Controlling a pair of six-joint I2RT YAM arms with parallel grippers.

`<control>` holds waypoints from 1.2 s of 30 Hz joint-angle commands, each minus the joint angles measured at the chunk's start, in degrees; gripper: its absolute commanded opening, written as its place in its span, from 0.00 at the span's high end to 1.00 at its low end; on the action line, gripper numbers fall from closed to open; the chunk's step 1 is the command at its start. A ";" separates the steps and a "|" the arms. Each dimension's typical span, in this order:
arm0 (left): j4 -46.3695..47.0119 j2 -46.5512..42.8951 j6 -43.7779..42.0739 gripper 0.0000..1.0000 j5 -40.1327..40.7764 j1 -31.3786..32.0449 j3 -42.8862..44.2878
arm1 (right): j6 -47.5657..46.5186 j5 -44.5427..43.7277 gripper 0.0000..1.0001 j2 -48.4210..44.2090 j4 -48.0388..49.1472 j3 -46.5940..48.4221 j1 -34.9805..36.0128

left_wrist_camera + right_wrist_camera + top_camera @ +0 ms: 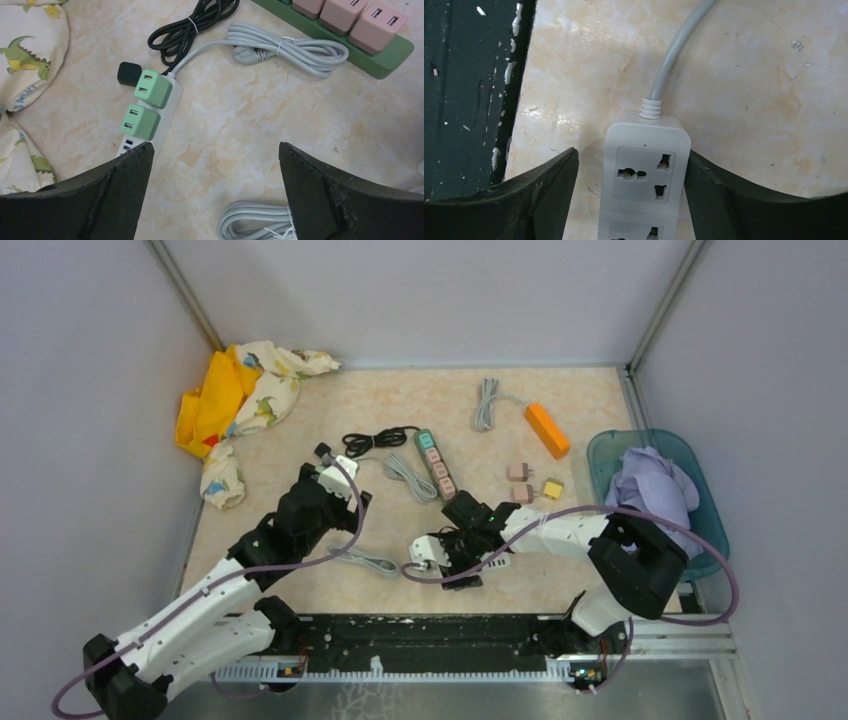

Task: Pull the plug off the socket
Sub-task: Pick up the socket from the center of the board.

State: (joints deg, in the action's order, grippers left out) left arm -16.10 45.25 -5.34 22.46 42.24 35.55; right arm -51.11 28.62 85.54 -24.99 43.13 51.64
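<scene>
A white power strip (170,102) carries two green plugs (153,88), (140,121), and a black plug (129,73) lies at its far end. My left gripper (215,147) hangs open above the table, its left fingertip just short of the nearer green plug. A second white socket strip (646,165) lies between the fingers of my right gripper (631,151). The right finger touches the strip's side and a gap shows at the left finger. The sockets seen there hold nothing. In the top view the right gripper (445,555) is near the table's front edge.
A green strip (385,60) with pink plugs (340,15) lies beyond a coiled grey cable (295,50). Another grey coil (255,222) sits under my left gripper. An orange block (547,430), a teal basin (700,500) with cloth and a yellow cloth (235,400) ring the table.
</scene>
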 commanded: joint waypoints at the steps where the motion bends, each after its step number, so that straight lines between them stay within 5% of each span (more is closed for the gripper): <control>1: 1.68 -2.06 -1.41 0.00 0.28 -1.25 -1.05 | 1.10 -2.83 0.31 0.09 1.30 2.52 0.88; 6: 1.77 -1.96 -1.77 0.00 -0.60 -2.01 -1.02 | 1.12 -3.65 0.48 0.39 0.86 2.89 0.86; 15: 1.76 -2.80 -1.90 0.00 -1.71 -3.43 -1.01 | 1.61 -2.23 0.99 -1.06 -1.34 5.35 0.56; 36: 1.94 -3.97 -1.93 0.00 -4.32 -4.80 -0.99 | -1.07 -3.46 1.00 -6.93 -7.14 11.25 -2.64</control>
State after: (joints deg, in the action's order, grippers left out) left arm -15.44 42.72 -6.55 19.27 38.09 34.96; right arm -50.04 26.04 81.95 -31.81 49.87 49.52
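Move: Between the right hand's open fingers, near its cord end, sits the white socket strip; its middle is about 4 cm to that hand's right, 1 cm ahead and 1 cm lower. The strip's grey cord coil lies some 16 cm left and 2 cm ahead, the green strip 19 cm ahead and 2 cm left, the nearer pink plug 15 cm ahead and 15 cm right. From the left hand, the white strip is roughly 22 cm right, 12 cm back and 17 cm below. Closing on the two long sides of the white socket strip beside its first outlet, the right fingers shift about 1 cm forward and pinch the strip near the cord end. The right hand then keeps that grip and lifts, slowly at first, about 4 cm up while easing another 1.5 cm forward, its pitch nearly unchanged. ##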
